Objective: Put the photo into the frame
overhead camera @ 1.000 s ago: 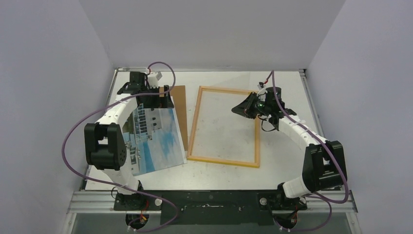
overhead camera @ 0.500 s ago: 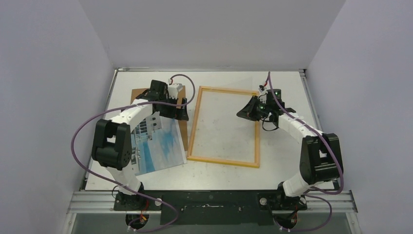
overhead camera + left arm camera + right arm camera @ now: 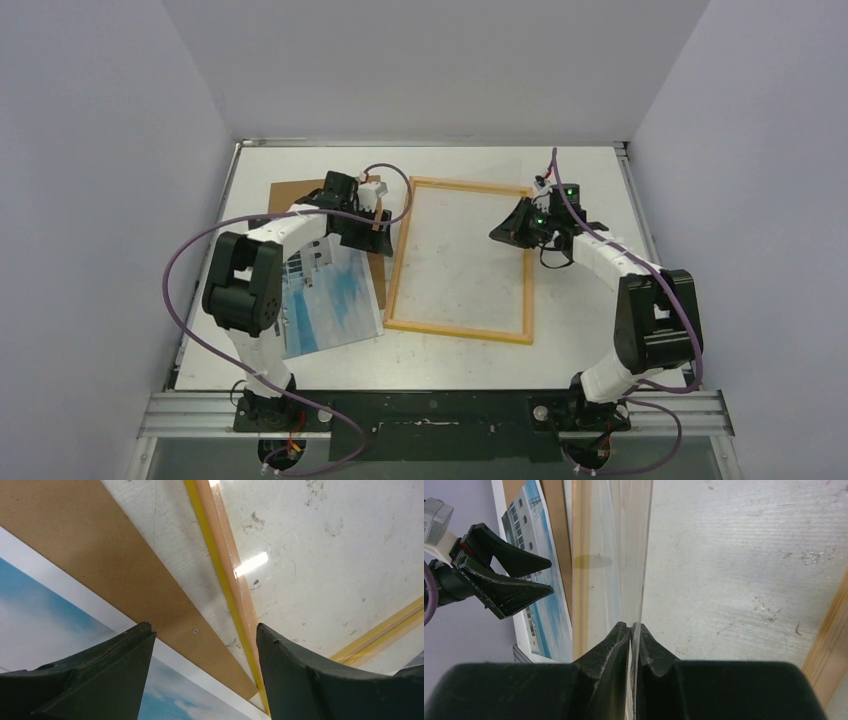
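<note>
The frame lies flat mid-table with its pale wood back up; its yellow edge shows in the left wrist view. To its left the photo lies picture side up, partly over a brown backing panel. My left gripper hangs open and holds nothing, above the panel's right edge and close to the frame's left rail. My right gripper is by the frame's right rail, shut on the edge of a clear pane that runs across the frame opening.
The brown backing panel juts out beyond the photo's far and right sides. White walls close in the table at the back and both sides. The arm bases stand on a grey metal rail at the near edge.
My left arm has swung right from the photo's far end to the frame's left rail, and its jaws have narrowed a little. The right gripper has come down and a little sideways.
</note>
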`<state>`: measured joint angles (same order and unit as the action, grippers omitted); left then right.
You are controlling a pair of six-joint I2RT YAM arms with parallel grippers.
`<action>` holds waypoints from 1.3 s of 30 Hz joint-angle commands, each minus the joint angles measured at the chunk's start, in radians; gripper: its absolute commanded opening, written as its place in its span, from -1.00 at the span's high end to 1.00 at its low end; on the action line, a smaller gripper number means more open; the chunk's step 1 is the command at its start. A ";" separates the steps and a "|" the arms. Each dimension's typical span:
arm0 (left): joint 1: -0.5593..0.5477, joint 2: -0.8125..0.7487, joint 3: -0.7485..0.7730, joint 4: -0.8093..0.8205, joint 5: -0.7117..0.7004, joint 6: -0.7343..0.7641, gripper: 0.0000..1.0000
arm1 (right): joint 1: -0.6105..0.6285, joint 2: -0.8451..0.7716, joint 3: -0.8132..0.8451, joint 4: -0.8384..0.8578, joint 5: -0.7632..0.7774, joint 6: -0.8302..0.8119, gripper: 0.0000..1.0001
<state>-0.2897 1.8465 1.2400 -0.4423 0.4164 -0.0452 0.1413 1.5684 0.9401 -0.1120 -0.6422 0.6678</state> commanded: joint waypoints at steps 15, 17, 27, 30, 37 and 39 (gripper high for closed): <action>-0.032 0.068 0.076 0.055 -0.047 0.018 -0.39 | -0.038 0.033 -0.061 0.130 -0.025 -0.023 0.84; -0.035 0.081 0.086 0.055 -0.049 0.015 -0.38 | -0.039 0.045 -0.050 0.126 -0.032 -0.031 0.84; -0.042 0.130 0.122 0.045 -0.061 0.038 0.00 | -0.050 0.095 -0.042 0.134 -0.076 -0.061 0.84; -0.042 0.142 0.134 0.041 -0.057 0.041 0.08 | -0.059 0.105 -0.041 0.136 -0.092 -0.073 0.84; -0.042 0.158 0.163 0.031 -0.053 0.039 0.09 | -0.082 0.115 -0.038 0.159 -0.126 -0.090 0.85; -0.043 0.163 0.172 0.026 -0.052 0.035 0.10 | -0.082 0.102 -0.045 0.185 -0.138 -0.091 0.85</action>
<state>-0.3275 1.9945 1.3605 -0.4213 0.3634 -0.0177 0.0631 1.6951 0.8734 -0.0113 -0.7422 0.6125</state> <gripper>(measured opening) 0.455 0.082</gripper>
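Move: The clear sheet is already pinched in my right hand. The frame's right bar lies about 8 cm to that hand's right, 3 cm back and some 10 cm below, the far bar about 13 cm ahead and 4 cm left. From my open left hand, the frame's left bar is roughly 4 cm right, 3 cm back and 4 cm down. The brown board is 11 cm to that hand's left and 1 cm back, the photo 13 cm left and 9 cm back. I lower the clear sheet's held edge about 5 cm towards the frame, easing 2 cm right towards its right bar and keeping my pinch. Meanwhile my left hand slides some 3 cm forward along the left bar, sinking about 2 cm and edging right towards the bar as its fingers close from wide to about half open; whether they touch the bar can't be seen. ##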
